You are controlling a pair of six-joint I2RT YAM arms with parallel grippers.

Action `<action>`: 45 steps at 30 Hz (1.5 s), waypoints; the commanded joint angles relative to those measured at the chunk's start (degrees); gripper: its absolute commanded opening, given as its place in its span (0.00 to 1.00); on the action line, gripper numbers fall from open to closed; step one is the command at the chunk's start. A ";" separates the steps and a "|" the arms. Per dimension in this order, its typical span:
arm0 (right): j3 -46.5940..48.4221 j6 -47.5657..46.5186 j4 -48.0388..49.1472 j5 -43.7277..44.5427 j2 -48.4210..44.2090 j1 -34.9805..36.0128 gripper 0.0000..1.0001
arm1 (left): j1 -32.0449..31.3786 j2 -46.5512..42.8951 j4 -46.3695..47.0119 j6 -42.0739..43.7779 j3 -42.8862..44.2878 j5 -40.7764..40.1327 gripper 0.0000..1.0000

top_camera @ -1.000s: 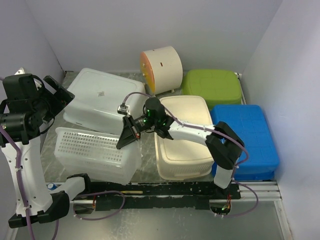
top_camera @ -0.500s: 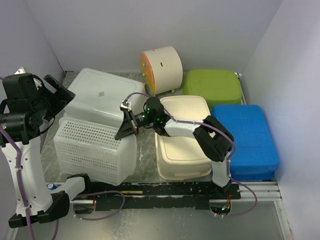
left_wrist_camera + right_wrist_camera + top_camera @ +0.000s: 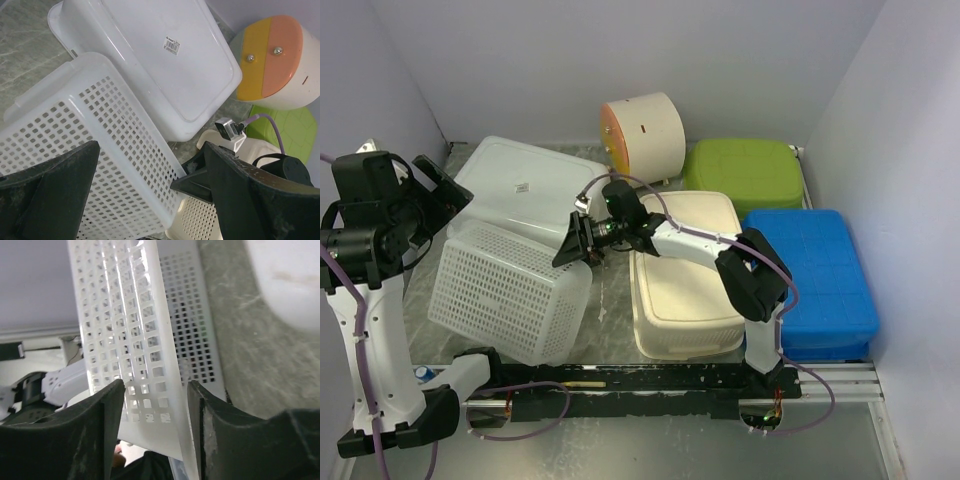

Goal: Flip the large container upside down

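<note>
The large container is a white perforated basket (image 3: 505,290). It is tipped over with its bottom facing up and leans on the white tub behind it. My right gripper (image 3: 572,250) is at its right top corner. In the right wrist view the basket wall (image 3: 135,340) runs between the fingers of the right gripper (image 3: 152,405), which are opening. My left gripper (image 3: 430,185) is open and empty, raised above the basket's left end. In the left wrist view the basket (image 3: 90,165) lies below the left gripper (image 3: 150,147).
An upturned white translucent tub (image 3: 525,195) lies behind the basket. A cream bin (image 3: 685,280) sits to the right, then a blue bin (image 3: 810,275). A green bin (image 3: 745,175) and a round orange-faced container (image 3: 645,135) stand at the back.
The right gripper has swung the basket's right edge down and back. The basket went from lying low on its side to standing, then to bottom-up. The left arm barely moved.
</note>
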 commanded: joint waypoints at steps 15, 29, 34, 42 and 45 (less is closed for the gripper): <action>9.96 -20.53 -29.05 24.11 -4.16 0.90 1.00 | -0.22 -1.77 2.28 2.06 -2.95 2.18 0.98; 11.82 -25.36 -33.72 33.53 -7.75 0.87 1.00 | -0.22 -2.27 3.33 1.87 -4.91 2.96 0.98; 11.38 -25.43 -33.12 34.79 -7.67 0.84 1.00 | -0.26 -2.55 3.97 2.12 -6.59 3.57 0.98; 13.26 -25.54 -31.59 37.65 -4.64 0.85 1.00 | -0.30 -4.13 5.29 2.87 -12.65 3.49 0.98; 15.80 -25.36 -30.40 39.41 -1.31 0.87 1.00 | -0.27 -4.97 6.33 2.62 -15.12 4.52 0.98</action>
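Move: Between the right fingers is the rim of the slotted white container, tilted, its middle some 13 cm to that hand's left, 4 cm back and 6 cm lower. The smooth white container, already upside down, lies about 15 cm ahead and 10 cm left; the cream container is roughly 26 cm right and 2 cm back. From the left hand the slotted container's middle is about 6 cm back, 6 cm right and 24 cm below. Opening fully to let go of the slotted container's rim, the right hand dips about 4 cm as it eases forward, then lifts most of that back while drawing forward and right, clear of the rim, its left-pointing fingers tipping down and swinging towards forward. The left hand, fingers still wide, sinks some 5 cm towards the slotted container, mostly late. ##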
